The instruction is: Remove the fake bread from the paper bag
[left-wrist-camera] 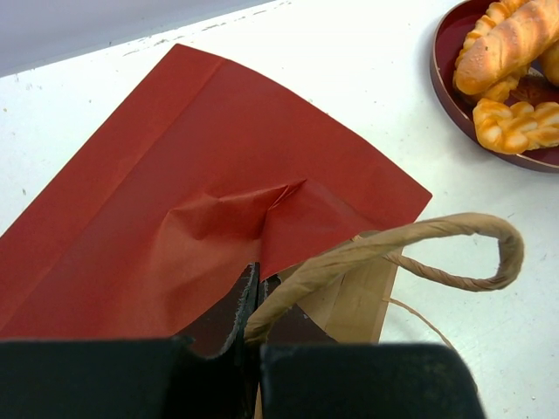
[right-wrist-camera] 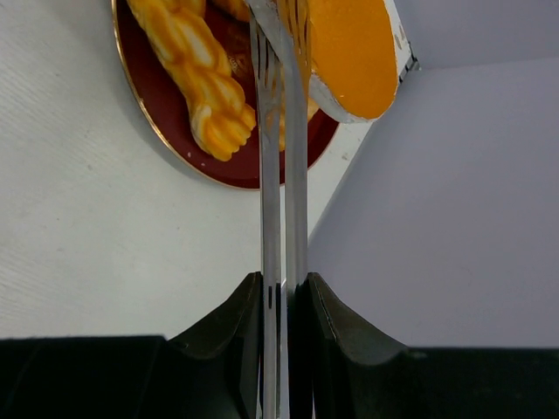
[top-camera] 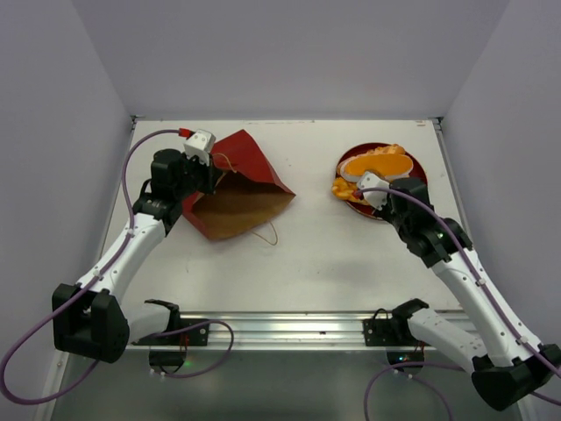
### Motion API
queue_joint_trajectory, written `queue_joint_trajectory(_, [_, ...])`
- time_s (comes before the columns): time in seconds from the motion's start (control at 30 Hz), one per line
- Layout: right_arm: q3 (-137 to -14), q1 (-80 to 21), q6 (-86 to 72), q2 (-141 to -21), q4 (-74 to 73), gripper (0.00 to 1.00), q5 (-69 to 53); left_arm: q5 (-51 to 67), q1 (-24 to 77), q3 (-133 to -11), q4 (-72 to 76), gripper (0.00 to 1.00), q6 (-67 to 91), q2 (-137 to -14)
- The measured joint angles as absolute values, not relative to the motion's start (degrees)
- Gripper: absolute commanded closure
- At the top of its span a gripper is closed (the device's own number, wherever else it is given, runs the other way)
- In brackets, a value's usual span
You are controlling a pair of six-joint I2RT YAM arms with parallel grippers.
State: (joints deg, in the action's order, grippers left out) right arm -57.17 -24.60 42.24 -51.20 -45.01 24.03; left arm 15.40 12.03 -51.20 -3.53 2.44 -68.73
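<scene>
The red paper bag [top-camera: 250, 167] lies on its side on the left half of the table, its brown mouth [top-camera: 237, 210] facing the near edge. My left gripper [left-wrist-camera: 253, 301] is shut on the bag's rim beside a tan loop handle [left-wrist-camera: 419, 236]. No bread shows inside the bag. Several pieces of fake bread [top-camera: 377, 162] lie on a red plate [top-camera: 421, 171] at the right. My right gripper [right-wrist-camera: 284, 292] is shut on a pair of metal tongs [right-wrist-camera: 281, 175]. The tong tips meet the edge of a long orange roll [right-wrist-camera: 349, 52], next to a braided pastry [right-wrist-camera: 196, 70].
White walls close in the table on the left, back and right, and the plate [right-wrist-camera: 175, 148] sits close to the right wall. A metal rail [top-camera: 289, 326] carrying both arm bases runs along the near edge. A second thin handle [top-camera: 267, 235] trails from the bag's mouth.
</scene>
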Motion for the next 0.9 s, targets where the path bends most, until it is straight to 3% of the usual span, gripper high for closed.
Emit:
queue_joint_trajectory(0.33, [-51.4,-18.2,44.4,-55.2,-37.7,1.0,24.8,15.9,12.0,-51.2,-3.5,1.0,2.5,-68.7])
queue_joint_trajectory(0.9, [-48.0,-17.9,45.2,-60.0,-31.1,0.96,23.4,15.9,12.0,-51.2,-3.5,1.0,2.5,-68.7])
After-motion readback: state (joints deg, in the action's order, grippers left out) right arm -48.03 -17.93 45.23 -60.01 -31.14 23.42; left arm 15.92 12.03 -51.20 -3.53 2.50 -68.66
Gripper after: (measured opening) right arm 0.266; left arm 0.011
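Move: The red plate, where the tongs-held orange-topped bread is being taken, has its centre about 20 cm ahead of the right hand, 4 cm left and 22 cm below. The held bread already hangs roughly 15 cm ahead, 5 cm left and 7 cm lower. On the plate, the ridged loaf lies some 5 cm beyond centre and 2 cm left of it; the twisted bread 3 cm nearer and 7 cm left of it. From the left hand, the plate is about 43 cm right, 10 cm ahead, 20 cm below. The orange-topped bread, still gripped in the tongs' tips, is lowered towards the breads on the plate: the right hand sinks about 6 cm while reaching some 3.5 cm forward, sliding right over the first part, then easing back left slightly. The fingers keep their hold on the tongs, and the wrist barely turns. ##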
